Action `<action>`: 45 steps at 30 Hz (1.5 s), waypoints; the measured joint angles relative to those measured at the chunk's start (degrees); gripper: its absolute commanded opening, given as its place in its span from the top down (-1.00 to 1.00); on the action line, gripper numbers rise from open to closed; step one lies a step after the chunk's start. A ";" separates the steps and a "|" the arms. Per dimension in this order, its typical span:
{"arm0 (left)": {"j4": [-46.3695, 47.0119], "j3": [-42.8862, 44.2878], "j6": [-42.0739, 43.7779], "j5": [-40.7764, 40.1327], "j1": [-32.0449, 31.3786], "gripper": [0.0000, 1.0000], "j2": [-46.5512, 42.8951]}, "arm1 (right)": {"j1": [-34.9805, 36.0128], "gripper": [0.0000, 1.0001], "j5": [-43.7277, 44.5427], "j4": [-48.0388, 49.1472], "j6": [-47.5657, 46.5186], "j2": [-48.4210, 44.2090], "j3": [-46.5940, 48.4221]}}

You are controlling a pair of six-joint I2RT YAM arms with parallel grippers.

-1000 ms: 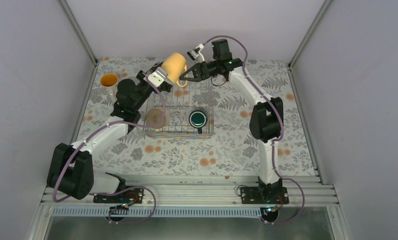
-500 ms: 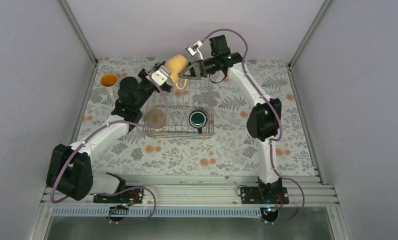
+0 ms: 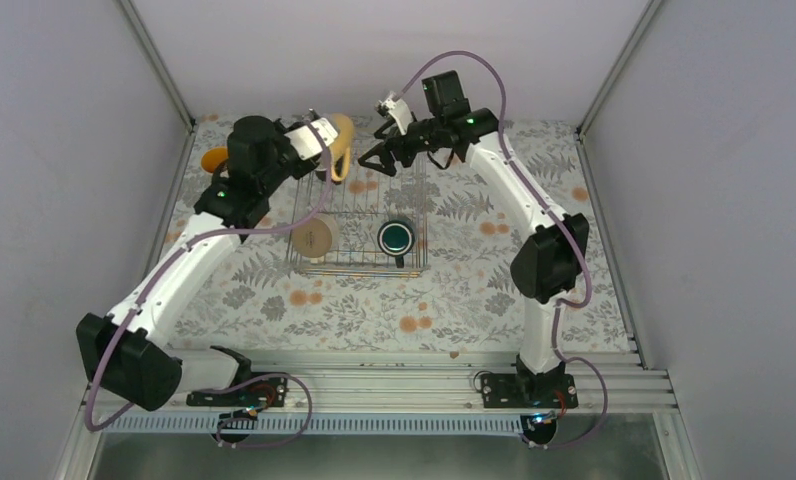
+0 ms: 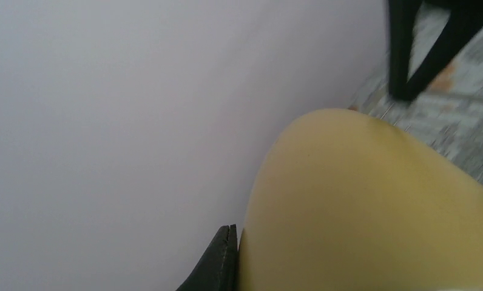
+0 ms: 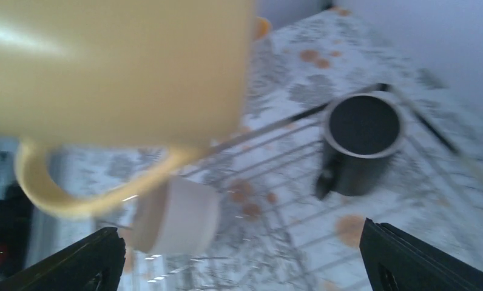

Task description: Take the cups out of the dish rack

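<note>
The dish rack is a silver wire grid at the middle back of the table. My left gripper is shut on a pale yellow mug and holds it tilted in the air over the rack's back left corner. This yellow mug fills the lower right of the left wrist view. My right gripper hangs open just right of it, holding nothing. In the rack, a dark green mug stands upright and a whitish-tan cup lies on its side. The whitish cup also shows in the right wrist view, with another, black mug.
An orange cup stands on the floral tablecloth left of the rack, partly hidden by my left arm. The enclosure's back wall is close behind both grippers. The arms' bases sit on the metal rail at the near edge.
My right gripper opened, let go of the yellow mug's handle and drew back a little. My left gripper closed on the mug and swung it left and back.
</note>
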 measured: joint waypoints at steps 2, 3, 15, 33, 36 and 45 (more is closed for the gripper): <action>-5.53 1.46 1.31 -1.92 2.54 0.95 -1.11 | 0.26 -1.00 6.05 0.61 -1.53 -1.42 -0.87; -7.50 2.25 1.84 -2.45 3.82 0.95 -1.44 | 0.15 -1.00 8.87 1.07 -2.12 -1.66 -1.03; -31.28 9.11 11.54 -0.79 21.97 0.95 -9.40 | -0.87 -1.00 24.61 1.62 -2.40 0.68 -2.12; -47.74 -5.35 26.73 5.86 45.75 0.95 0.57 | 3.13 -1.00 29.57 2.51 -2.86 -1.62 -7.65; -46.58 -6.05 27.34 6.27 47.84 0.95 3.34 | 3.10 -1.00 29.79 2.56 -2.99 -2.75 -8.61; -42.42 -4.13 25.11 5.99 49.40 0.95 14.25 | 3.28 -1.00 30.27 1.49 -3.58 -3.65 -6.88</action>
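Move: The yellow cup is already in the left hand's fingers. The open cloth it is taken to lies about 8 cm back, 32 cm left and 31 cm below; the floral cup stands about 9 cm ahead and 24 cm left, equally low. For the empty right hand, the black cup is some 12 cm ahead, 16 cm left and 24 cm down, and the pale cup about 7 cm back and 20 cm left at that depth. The yellow cup, kept in the left hand's grip, is swept fast to the left off the rack, nearly level for some 16 cm, then down and back as well, about 26 cm lower in all, past the floral cup on its nearer side, while the wrist tips the fingers some 60 degrees to point down. The open right hand swings forward, right and down, then eases partly back, staying over the rack. ##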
